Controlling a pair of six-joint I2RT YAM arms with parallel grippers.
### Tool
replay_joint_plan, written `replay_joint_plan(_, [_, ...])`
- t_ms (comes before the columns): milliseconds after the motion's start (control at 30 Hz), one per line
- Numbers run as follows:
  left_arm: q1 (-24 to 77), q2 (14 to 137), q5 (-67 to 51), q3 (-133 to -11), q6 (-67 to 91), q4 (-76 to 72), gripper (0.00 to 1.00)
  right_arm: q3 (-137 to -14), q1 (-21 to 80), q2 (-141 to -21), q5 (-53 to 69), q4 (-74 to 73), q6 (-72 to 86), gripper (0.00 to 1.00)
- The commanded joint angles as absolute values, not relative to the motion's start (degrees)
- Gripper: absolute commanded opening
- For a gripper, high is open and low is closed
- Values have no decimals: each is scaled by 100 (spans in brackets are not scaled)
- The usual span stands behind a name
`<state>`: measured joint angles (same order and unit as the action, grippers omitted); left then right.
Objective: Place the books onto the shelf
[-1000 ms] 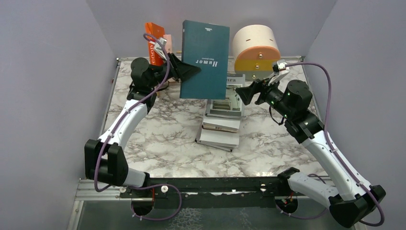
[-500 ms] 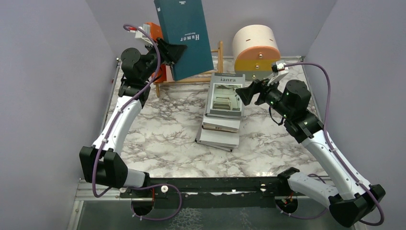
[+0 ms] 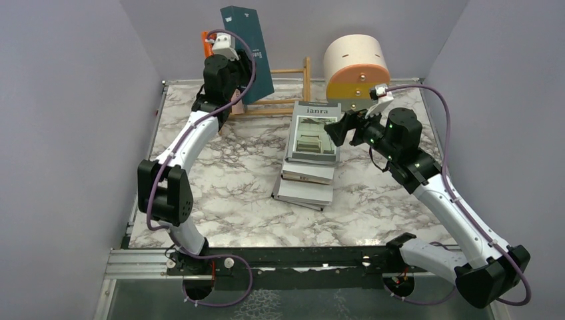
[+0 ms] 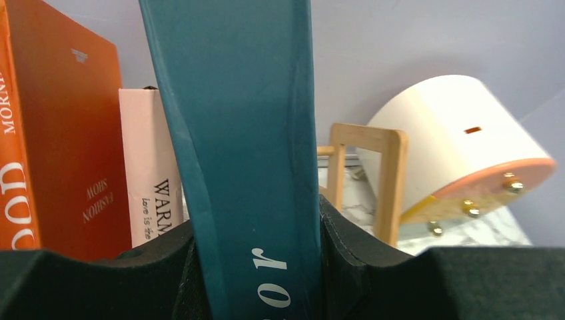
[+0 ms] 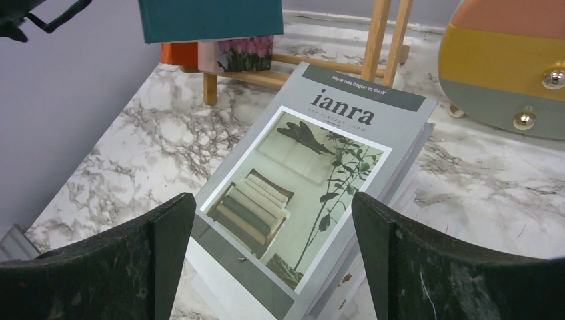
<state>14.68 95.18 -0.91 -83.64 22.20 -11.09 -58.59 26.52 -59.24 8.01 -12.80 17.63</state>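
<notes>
My left gripper (image 3: pixel 246 70) (image 4: pixel 256 230) is shut on the spine of a dark teal book (image 3: pixel 248 50) (image 4: pixel 233 120), held upright over the light-wood shelf (image 3: pixel 293 90) at the back. An orange book (image 4: pixel 60 133) and a pink book (image 4: pixel 150 173) stand in the shelf to its left. A stack of books lies mid-table, a grey one (image 3: pixel 314 132) (image 5: pixel 313 173) on top, white ones (image 3: pixel 305 190) below. My right gripper (image 3: pixel 336 130) (image 5: pixel 273 207) hovers open above the grey book's near end, holding nothing.
A round cream, yellow and orange drawer unit (image 3: pixel 356 67) (image 5: pixel 506 73) stands at the back right, beside the shelf's ladder end (image 4: pixel 386 180). Purple walls close in the marble table (image 3: pixel 220 193) on three sides.
My left arm swung the teal book back and left, turning it edge-on and upright over the shelf beside the pink book. The right arm barely moved, jaws unchanged.
</notes>
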Motion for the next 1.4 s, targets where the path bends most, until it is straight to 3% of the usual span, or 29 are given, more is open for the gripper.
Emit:
replay_joint_plan(0, [1635,9896,810,-8888,1354,-1223,0,-5801,2678,-5956,844,-1116,1690,86])
replay_joint_plan(600, [1883,10457,1415,-8427,-130,-2149,0,-5753,2678,-6002,862,-1127,1674,86])
replay_joint_plan(1367, [1879,10767,2210,-8771,-384,-1395,0,-5784,2678,-6039,925,-1101,1665,86])
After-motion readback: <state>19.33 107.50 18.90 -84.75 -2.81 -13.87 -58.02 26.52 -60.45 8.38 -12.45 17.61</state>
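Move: On the wooden rack, the free slot beside the pink book has its middle roughly 8 cm ahead of the left hand, 2 cm to its left and 11 cm below; this hand already holds the teal book. The pink book stands about 7 cm ahead and 6 cm left, the orange book 7 cm ahead and 10 cm left, both lower; the rack's right end is some 5 cm ahead and 19 cm right. From the right hand, the slot lies about 28 cm ahead and 28 cm left. Lowering the held teal book about 10 cm and easing it some 4 cm forward, the left arm brings it into the rack beside the pink book. The sinking pauses midway, then goes on with a small shift left at the end. The wrist rolls its left side up by about 30 degrees and turns a little counter-clockwise, while the fingers keep their pinch on the book. ##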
